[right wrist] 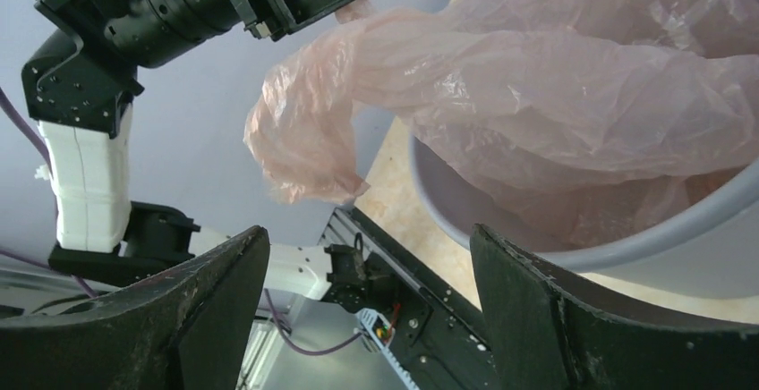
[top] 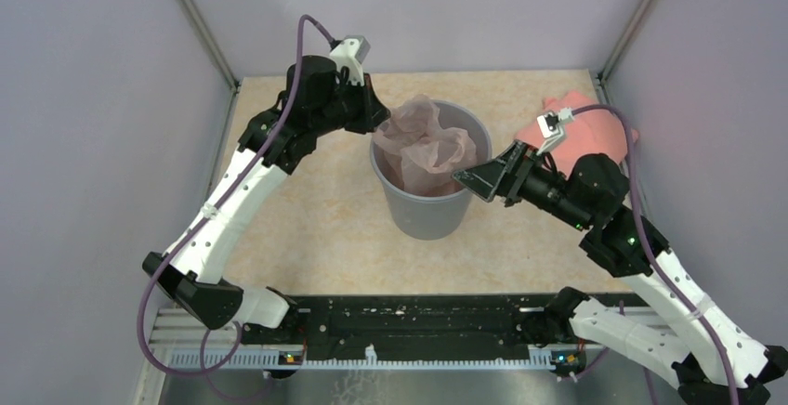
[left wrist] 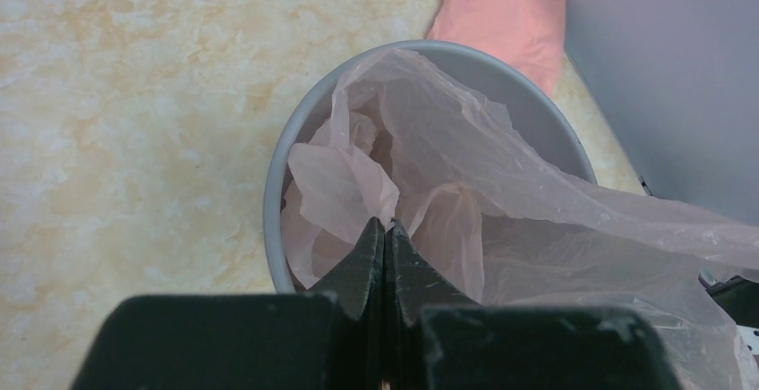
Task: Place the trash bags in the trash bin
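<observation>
The grey trash bin (top: pixel 430 212) stands upright mid-table. The translucent pale pink trash bag (top: pixel 423 145) lies crumpled in its mouth, bulging above the rim, with one part hanging outside. My left gripper (top: pixel 379 119) is at the bin's far-left rim. In the left wrist view it (left wrist: pixel 387 225) is shut, pinching a fold of the bag (left wrist: pixel 465 166) above the bin's rim (left wrist: pixel 277 166). My right gripper (top: pixel 469 180) is open and empty at the bin's right rim. In the right wrist view it (right wrist: pixel 367 247) sits below the bag (right wrist: pixel 555 86) and beside the bin's wall (right wrist: pixel 626 247).
An opaque salmon-pink folded bundle (top: pixel 595 131) lies at the back right corner, behind my right arm; it also shows in the left wrist view (left wrist: pixel 506 10). Grey walls close the table on three sides. The black base rail (top: pixel 418 317) runs along the near edge.
</observation>
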### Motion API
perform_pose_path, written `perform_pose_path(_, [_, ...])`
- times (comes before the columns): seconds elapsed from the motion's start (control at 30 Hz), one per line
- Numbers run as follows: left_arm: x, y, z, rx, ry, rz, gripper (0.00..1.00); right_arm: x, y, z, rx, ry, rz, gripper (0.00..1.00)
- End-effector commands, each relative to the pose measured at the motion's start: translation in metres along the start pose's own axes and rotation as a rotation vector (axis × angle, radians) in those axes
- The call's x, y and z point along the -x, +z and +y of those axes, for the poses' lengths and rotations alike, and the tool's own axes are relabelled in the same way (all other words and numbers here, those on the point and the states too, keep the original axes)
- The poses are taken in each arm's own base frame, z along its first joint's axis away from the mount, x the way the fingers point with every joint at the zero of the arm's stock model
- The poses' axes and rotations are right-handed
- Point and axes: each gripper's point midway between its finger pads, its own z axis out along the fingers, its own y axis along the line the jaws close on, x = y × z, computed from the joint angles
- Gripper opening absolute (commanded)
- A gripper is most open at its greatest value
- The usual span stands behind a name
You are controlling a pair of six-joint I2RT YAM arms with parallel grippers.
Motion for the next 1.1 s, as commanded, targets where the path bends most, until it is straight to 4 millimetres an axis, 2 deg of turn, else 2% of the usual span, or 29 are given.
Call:
perform_pose_path(0.0, [0.010,-0.006,-0.008,-0.026,0.008,-0.048,0.00,0.020,0.002,0.031,0.121,0.067,-0.083,0.83])
perform_pose_path(0.37, [0.007,-0.005,-0.010,-0.027,0.003,-0.046,0.00,0.018,0.025,0.030,0.103,0.159,-0.116,0.81])
perform_pose_path(0.53, [0.008,-0.007,-0.010,-0.027,0.002,-0.049,0.00,0.009,0.037,0.022,0.079,0.207,-0.113,0.74])
perform_pose_path(0.7, [0.004,-0.007,-0.009,-0.027,-0.001,-0.044,0.00,0.014,0.043,0.016,0.057,0.252,-0.163,0.64])
perform_pose_path(0.77, [0.001,-0.008,-0.010,-0.030,-0.001,-0.040,0.00,0.017,0.045,0.016,0.052,0.254,-0.175,0.55])
perform_pose_path(0.87, [-0.001,-0.009,-0.007,-0.022,-0.001,-0.038,0.00,0.022,0.042,0.012,0.016,0.231,-0.193,0.35])
perform_pose_path(1.07, [-0.002,-0.016,0.001,0.026,0.004,-0.043,0.00,0.036,0.016,-0.008,-0.143,0.110,-0.236,0.01])
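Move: The trash bag's loose end, sticking out over the bin's near right edge, lies roughly 4 cm ahead of the open right gripper, 3 cm to its left and about level with it. The bin's opening is centred some 11 cm ahead of that hand, 6 cm left and 8 cm below; the left gripper is about 14 cm ahead and 14 cm left, at the same height. From the left hand, the loose end lies about 10 cm back and 11 cm to the right, level. The right hand, its fingers wide open, first lifts about 2 cm while drifting left, then sinks some 3 cm as it eases forward and left onto the bag's loose end, ending about 4 cm farther forward, its left side rolled up and the wrist swung clockwise some 10 degrees. The fingers shut almost fully over the second half and pinch the plastic, while the left hand keeps its pinch on its own part of the bag and sinks just over a centimetre. ##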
